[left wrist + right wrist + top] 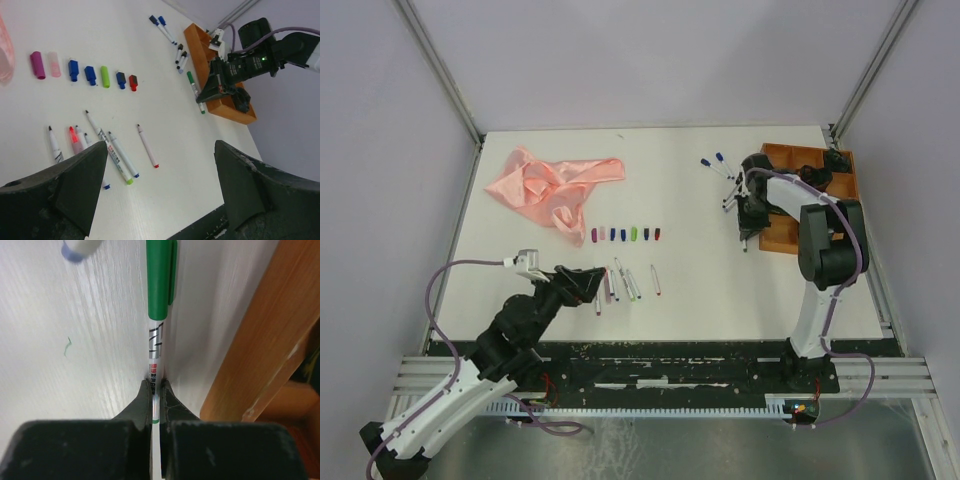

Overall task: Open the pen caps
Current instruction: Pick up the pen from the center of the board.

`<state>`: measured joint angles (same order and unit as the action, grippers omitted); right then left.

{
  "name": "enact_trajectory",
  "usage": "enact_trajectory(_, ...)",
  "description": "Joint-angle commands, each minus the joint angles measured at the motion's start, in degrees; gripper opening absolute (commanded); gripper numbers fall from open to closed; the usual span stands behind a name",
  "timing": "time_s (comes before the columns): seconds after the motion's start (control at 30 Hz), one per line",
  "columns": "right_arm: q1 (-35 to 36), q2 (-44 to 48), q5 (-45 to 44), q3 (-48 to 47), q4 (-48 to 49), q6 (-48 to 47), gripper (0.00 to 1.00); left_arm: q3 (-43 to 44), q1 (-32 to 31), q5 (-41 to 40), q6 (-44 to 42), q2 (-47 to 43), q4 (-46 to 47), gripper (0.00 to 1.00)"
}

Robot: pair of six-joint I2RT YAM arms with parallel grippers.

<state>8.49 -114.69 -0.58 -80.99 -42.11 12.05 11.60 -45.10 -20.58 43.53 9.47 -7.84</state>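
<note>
Several pen caps [625,234] lie in a row mid-table: purple [36,65], pink, blue, green [105,76], dark blue and red [133,82]. Below them lie several uncapped white pens [625,282] [117,156]. My left gripper [160,175] hangs open over the bare table beside these pens, holding nothing. My right gripper [155,386] [748,226] is shut on the white barrel of a green-capped pen [160,275] [194,90], which lies on the table against the orange tray. Its green cap is on and points away from the fingers.
An orange wooden tray [786,152] [192,37] stands at the back right, close to the right gripper. Four more capped pens [718,168] [162,26] lie left of it. A crumpled pink cloth [555,185] lies at the back left.
</note>
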Motion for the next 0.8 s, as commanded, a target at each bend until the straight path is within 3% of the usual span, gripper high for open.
enact_trajectory(0.0,-0.33,8.11,5.95,3.62,-1.63,-2.70,0.00,-1.63,0.08,5.88,1.91,1.40,10.61,0.93)
enact_trajectory(0.2,-0.81,17.61,19.51,6.61,-0.80,-5.70,0.00,-3.77,0.01,15.02,2.25,8.97,28.59,0.93)
enact_trajectory(0.43,-2.51,29.99,44.83,7.86,-2.27,-16.03,0.00,0.27,0.04,18.79,2.35,24.21,49.97,0.96)
enact_trajectory(0.67,-3.82,35.42,69.85,7.38,-9.72,-29.27,0.00,16.08,0.02,24.35,0.95,44.28,51.34,0.97)
enact_trajectory(0.77,-3.86,35.58,73.32,5.86,-13.81,-32.74,0.00,20.26,0.06,23.77,1.87,49.41,52.46,0.96)
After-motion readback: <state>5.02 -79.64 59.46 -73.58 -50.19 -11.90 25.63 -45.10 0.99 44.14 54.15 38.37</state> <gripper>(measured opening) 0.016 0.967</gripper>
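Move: The right hand already pinches the green-capped pen near its white end; its middle lies about 3 cm ahead, with the wooden box some 20 cm to the right and 10 cm ahead and the small pens roughly 12 cm ahead, 5 cm left. The left gripper, where it is taken, is about 44 cm left, 18 cm back and 15 cm higher. From the left hand the green-capped pen lies some 21 cm ahead, 44 cm right and 15 cm below; uncapped pens lie about 6 cm ahead, 7 cm right, 16 cm below. Keeping its shut grip on the green-capped pen, the right hand first slides it back a few centimetres close to the table, then lifts steeply, some 23 cm in all, while drawing back and left towards the left gripper, its fingers swinging from pointing down to pointing mostly left. The left hand comes to meet it with fingers still wide open, going about 13 cm right and rising nearly as much over the uncapped pens, and turning some 20 degrees clockwise. ##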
